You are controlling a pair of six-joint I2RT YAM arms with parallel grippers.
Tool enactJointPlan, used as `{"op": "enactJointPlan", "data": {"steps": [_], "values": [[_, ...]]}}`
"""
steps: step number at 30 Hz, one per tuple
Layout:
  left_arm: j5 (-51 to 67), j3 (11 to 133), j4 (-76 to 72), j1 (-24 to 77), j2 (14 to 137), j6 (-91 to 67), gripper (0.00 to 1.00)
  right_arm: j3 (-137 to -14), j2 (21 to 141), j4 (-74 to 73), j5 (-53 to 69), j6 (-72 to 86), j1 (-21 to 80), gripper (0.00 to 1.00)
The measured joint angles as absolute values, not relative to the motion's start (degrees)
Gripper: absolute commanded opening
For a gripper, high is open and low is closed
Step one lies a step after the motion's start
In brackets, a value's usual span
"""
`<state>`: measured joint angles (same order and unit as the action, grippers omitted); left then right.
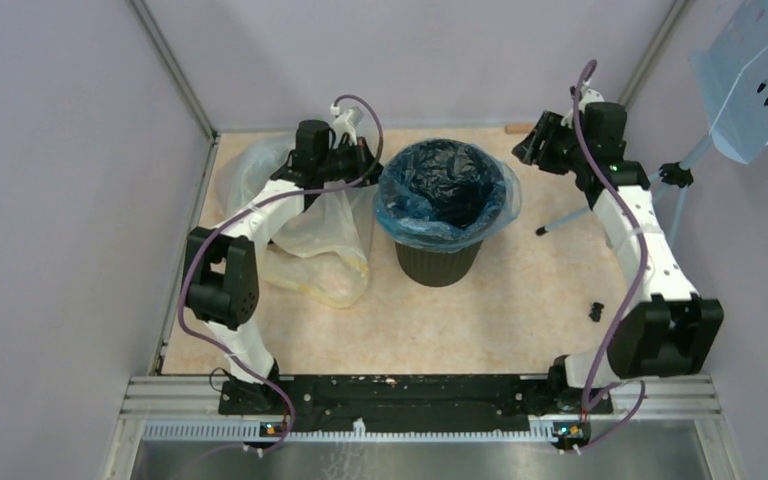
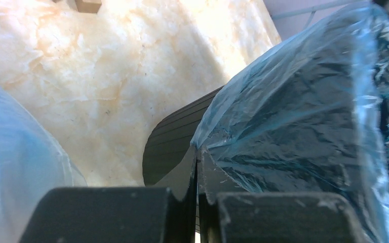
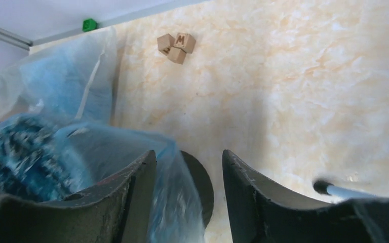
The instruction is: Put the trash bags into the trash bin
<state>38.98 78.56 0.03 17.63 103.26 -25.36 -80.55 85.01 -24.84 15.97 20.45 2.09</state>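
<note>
The round black trash bin (image 1: 440, 258) stands mid-floor with the blue trash bag (image 1: 447, 195) spread inside it and folded over its rim. At the bin's left rim my left gripper (image 1: 365, 160) is shut; in the left wrist view its fingertips (image 2: 197, 154) pinch a peak of the blue film (image 2: 304, 116) above the ribbed bin wall (image 2: 174, 139). My right gripper (image 1: 532, 145) hovers just off the right rim. Its jaws (image 3: 190, 152) stand open, and a blurred flap of the blue bag (image 3: 96, 152) hangs loose by the left finger, over the bin (image 3: 202, 187).
A large clear yellowish bag (image 1: 310, 235) lies left of the bin, under the left arm. Wooden blocks (image 3: 176, 46) sit near the back wall. A light-blue perforated stand (image 1: 760, 75) leans in at the right. A small black part (image 1: 596, 310) lies on the floor.
</note>
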Motion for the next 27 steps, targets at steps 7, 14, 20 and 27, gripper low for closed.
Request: {"op": "enactJointPlan", "data": {"steps": [7, 14, 20, 27], "values": [[38.0, 77.1, 0.1, 16.2, 98.5, -25.8, 0.0, -71.9, 68.9, -26.2, 14.0, 21.6, 0.8, 0.54], [38.1, 74.8, 0.2, 15.9, 97.6, -26.4, 0.0, -60.6, 58.6, -26.6, 17.1, 25.9, -0.7, 0.53], [38.4, 72.8, 0.4, 15.9, 97.6, -27.2, 0.0, -51.9, 53.3, -23.8, 22.5, 32.4, -4.2, 0.49], [39.0, 72.5, 0.4, 15.9, 97.6, -27.4, 0.0, -47.1, 55.2, -17.3, 31.2, 38.9, -5.9, 0.47]]}}
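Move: The right hand, already half open and empty, goes for the overhanging right edge of the blue trash bag, about 8 cm back, 1 cm to its left and some 6 cm lower. The trash bin's mouth lies about 15 cm left and 6 cm back, 3 cm lower; the tripod foot roughly 6 cm right, 2 cm back and 26 cm below. From the left hand, that bag edge is some 28 cm right, 6 cm back and about level. The left fingers keep their pinch on the bag's left edge, tugging it a couple of centimetres left and back, with a brief lift of about 3 cm in between. The empty right hand draws back some 12 cm along the bin's right side, rising first and then sinking below its starting height, while rolling about 20 degrees, left side up, fingers still half open, to come close to the bag's right edge. ##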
